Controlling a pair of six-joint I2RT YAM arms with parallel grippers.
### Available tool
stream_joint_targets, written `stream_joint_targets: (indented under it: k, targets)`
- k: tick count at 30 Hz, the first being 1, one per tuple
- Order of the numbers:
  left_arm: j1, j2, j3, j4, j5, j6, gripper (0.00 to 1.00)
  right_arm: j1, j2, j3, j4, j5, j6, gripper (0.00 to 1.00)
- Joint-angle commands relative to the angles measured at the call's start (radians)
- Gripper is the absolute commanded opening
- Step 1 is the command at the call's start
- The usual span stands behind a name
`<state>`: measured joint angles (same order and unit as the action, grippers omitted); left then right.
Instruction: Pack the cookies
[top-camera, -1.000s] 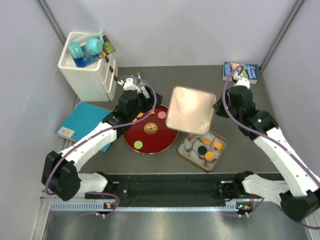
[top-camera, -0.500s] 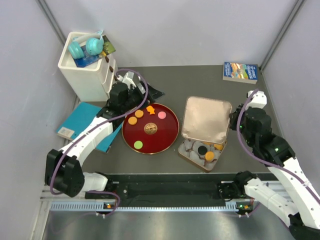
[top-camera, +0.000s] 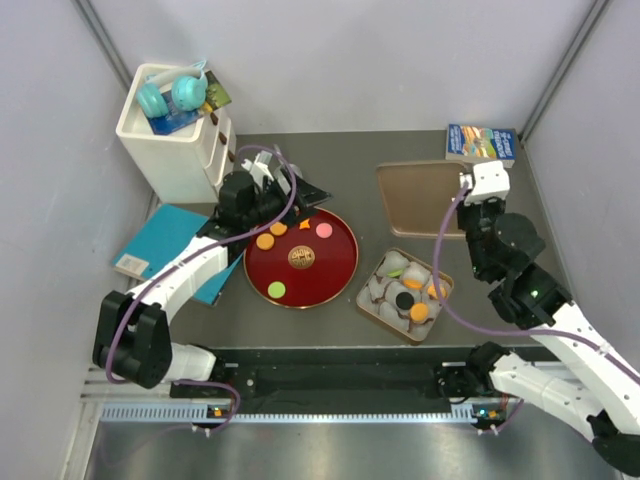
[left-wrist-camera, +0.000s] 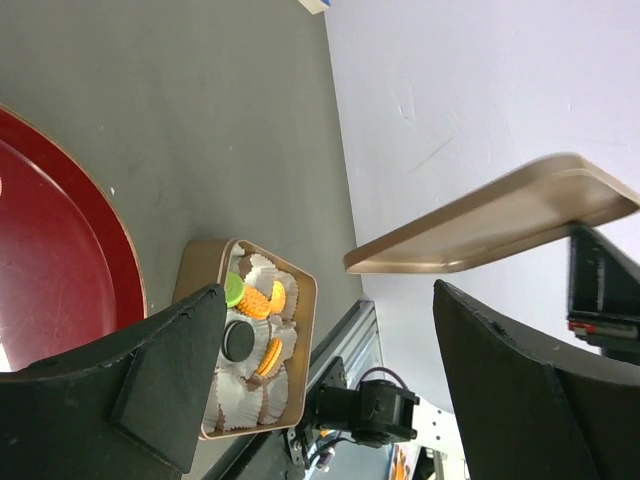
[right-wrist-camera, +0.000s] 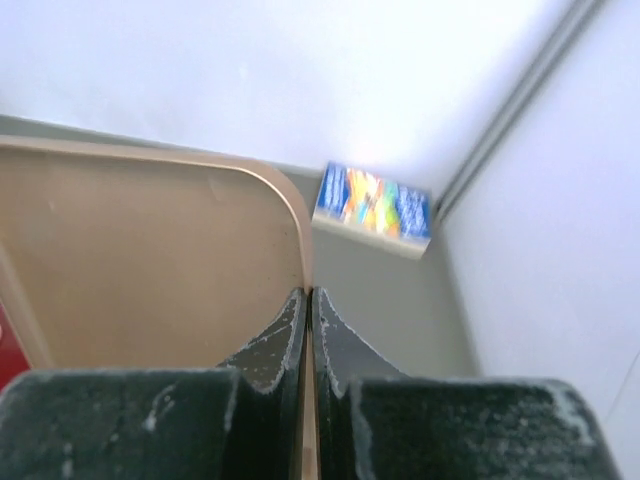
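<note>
Several cookies lie on the dark-red plate: orange ones, a pink one and a green one. The open tin holds white paper cups with orange, black and green cookies; the left wrist view shows it too. My right gripper is shut on the rim of the tin's tan lid, held off the table behind the tin, as the right wrist view shows. My left gripper hangs open and empty over the plate's far edge.
A white drawer box with blue headphones stands at the back left. A teal notebook lies left of the plate. A colourful book lies at the back right corner. Grey walls close in both sides.
My right arm has carried the lid from above the tin back toward the far right. The left gripper moved only a little and is still over the plate's far edge.
</note>
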<state>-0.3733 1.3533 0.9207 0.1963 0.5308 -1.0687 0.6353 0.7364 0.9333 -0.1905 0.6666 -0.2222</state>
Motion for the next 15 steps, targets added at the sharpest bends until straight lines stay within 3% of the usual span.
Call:
stream_joint_targets:
  k: [1, 2, 6, 11, 15]
  targets:
    - [0.008, -0.014, 0.001, 0.068, -0.002, 0.015, 0.88, 0.150, 0.037, 0.010, 0.391, 0.088, -0.418, 0.00]
    - [0.010, -0.014, 0.006, 0.060, -0.005, 0.025, 0.88, 0.174, 0.052, -0.020, 0.434, 0.091, -0.544, 0.00]
    - [0.023, -0.019, 0.023, 0.031, -0.002, 0.038, 0.88, 0.280, 0.070, -0.080, 0.627, 0.116, -0.758, 0.00]
    - [0.068, -0.068, 0.027, -0.055, -0.051, 0.091, 0.88, 0.458, 0.080, -0.240, 1.038, 0.160, -1.196, 0.00]
    - [0.112, -0.103, 0.015, -0.090, -0.092, 0.089, 0.89, 0.543, 0.069, -0.297, 1.146, 0.192, -1.364, 0.00]
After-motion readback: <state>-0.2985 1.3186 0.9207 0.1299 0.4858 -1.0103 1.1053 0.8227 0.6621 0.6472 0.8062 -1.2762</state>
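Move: The cookie box, open below the lid the right gripper already holds by its right-hand edge, lies about 13 cm left of the right hand, some 3 cm back and 33 cm below. The red plate is on the table about 40 cm to that hand's left and 5 cm ahead. The book lies roughly 38 cm ahead and 10 cm to its right. From the left hand, the box is about 24 cm right, 9 cm back and 23 cm below. Carry the lid left with the right gripper, about 9 cm, high across towards the space over the cookie box, rising some 4 cm early and easing back near the end. Keep the shut grip while rolling the hand's left side down some 35 degrees and tipping the fingers up. Draw the empty, open left gripper a few centimetres left and slightly forward, away from the box. ##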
